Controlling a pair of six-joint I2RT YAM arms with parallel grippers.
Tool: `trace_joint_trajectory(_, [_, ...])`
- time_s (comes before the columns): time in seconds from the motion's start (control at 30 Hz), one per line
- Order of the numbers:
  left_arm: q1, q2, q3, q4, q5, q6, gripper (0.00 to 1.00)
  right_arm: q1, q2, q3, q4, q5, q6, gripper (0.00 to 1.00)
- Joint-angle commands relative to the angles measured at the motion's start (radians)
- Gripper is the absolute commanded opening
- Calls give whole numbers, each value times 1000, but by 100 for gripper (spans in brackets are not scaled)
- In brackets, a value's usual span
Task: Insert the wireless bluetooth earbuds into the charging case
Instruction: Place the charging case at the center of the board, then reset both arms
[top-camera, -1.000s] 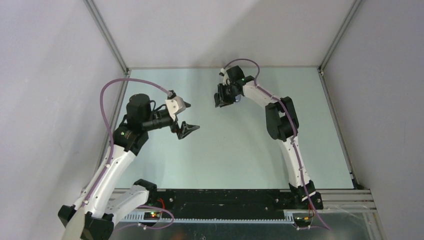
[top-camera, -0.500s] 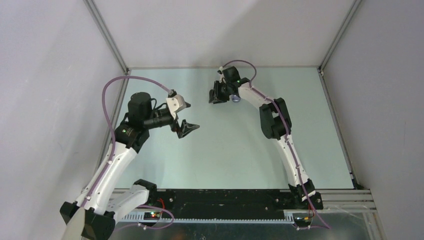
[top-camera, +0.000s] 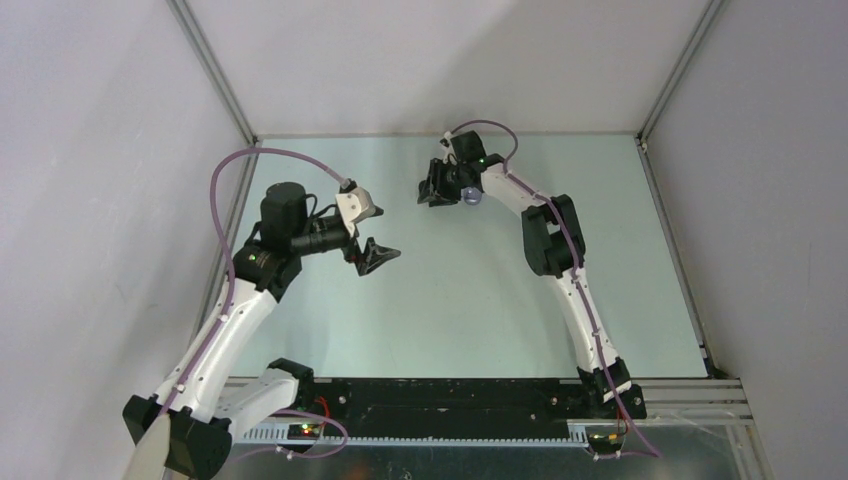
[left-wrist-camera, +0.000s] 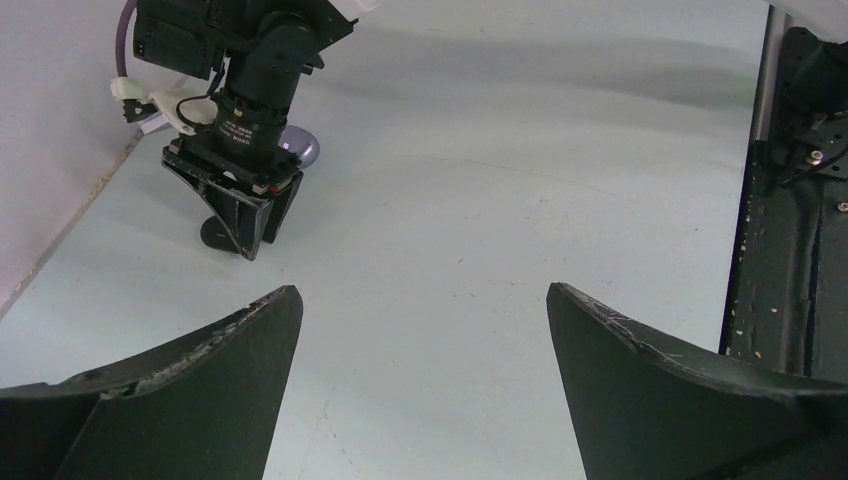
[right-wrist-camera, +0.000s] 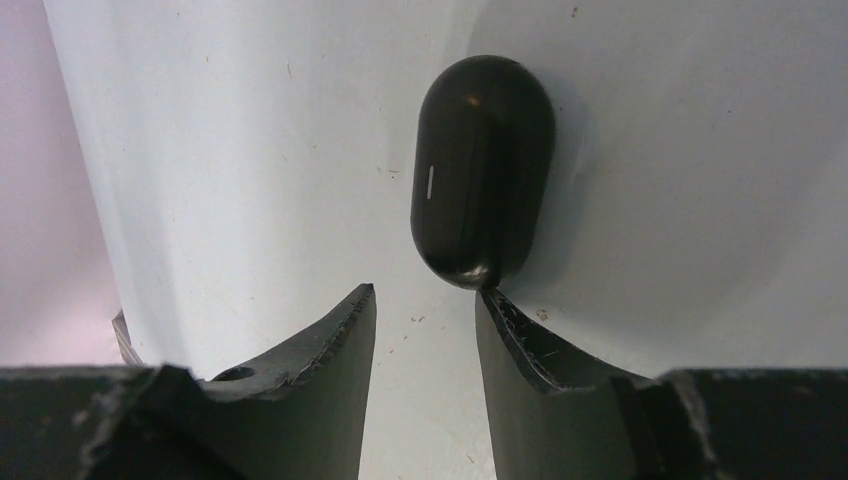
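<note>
The charging case (right-wrist-camera: 483, 170) is a glossy black pill-shaped shell, lid closed, lying on the pale table just beyond my right gripper (right-wrist-camera: 427, 290). That gripper is open by a narrow gap with nothing between its fingers, and its right fingertip (right-wrist-camera: 490, 300) touches the case's near end. In the top view the right gripper (top-camera: 430, 190) is low over the far middle of the table. My left gripper (left-wrist-camera: 422, 289) is wide open and empty, held above the table (top-camera: 450, 300) and facing the right gripper (left-wrist-camera: 240, 205). The earbuds do not show in any view.
A small lavender rounded object (left-wrist-camera: 302, 148) lies on the table just behind the right gripper, also visible from above as the lavender object (top-camera: 470, 197). Grey walls enclose the table on three sides. A black rail (top-camera: 450, 395) runs along the near edge.
The right wrist moved a little left and farther back, then held still there. The left gripper drifted slightly, still wide open.
</note>
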Motion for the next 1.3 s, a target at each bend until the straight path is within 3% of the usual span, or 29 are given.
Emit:
trace_joint_trajectory(0.0, [8,-11,25,6,23,-9,99,-3,-16,-4,-3,-24,11,46])
trace_joint_trajectory(0.17, [8,-23,20,4,17,-4,99,4,-86,-69,-1,-36,2,46])
trace_joint_trajectory(0.33, [7,-39,31,-17,-39,6,100,14,-268,-209,-22,-22,-79,48])
trace_joint_trajectory(0.43, [8,-65,48,-51,-84,24,100,36,-433,-282,-78,30,-224,61])
trace_joint_trajectory(0.53, [9,-96,66,-75,-175,24,99,50,-594,-413,-126,127,-394,96])
trace_joint_trajectory(0.57, [10,-103,75,-77,-196,19,99,46,-683,-474,-134,139,-418,98])
trace_joint_trajectory(0.73, [11,-163,107,-90,-490,-90,99,-16,-1017,-668,-190,199,-562,99])
trace_joint_trajectory(0.83, [11,-186,104,-76,-804,-136,99,-74,-1252,-786,-209,175,-634,99])
trace_joint_trajectory(0.93, [11,-245,24,-2,-1048,-138,99,-96,-1480,-900,-176,294,-660,99])
trace_joint_trajectory(1.03, [12,-317,-29,16,-1090,-153,99,-98,-1663,-999,-84,432,-659,99])
trace_joint_trajectory(1.27, [12,-565,-182,-33,-898,-183,99,-101,-2134,-1295,89,479,-675,99])
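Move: The black charging case, already set down, lies just past my half-open right fingertips: about 3 cm ahead, 2 cm to the left and 2 cm below. The purple case stands about 10 cm to my right hand's right and some 2 cm ahead, also about 2 cm lower. From my left hand, the black case is roughly 28 cm ahead, 8 cm to the right and 26 cm down. My right hand backs off the black case, nearly level for the first few centimetres, then climbs away right and back, some 30 cm each way and up. As it goes I open its fingers wide and tip the wrist up about 60 degrees. After a short wait my open left hand swings about 16 cm left, rising slightly overall, and turns some 55 degrees counter-clockwise. ##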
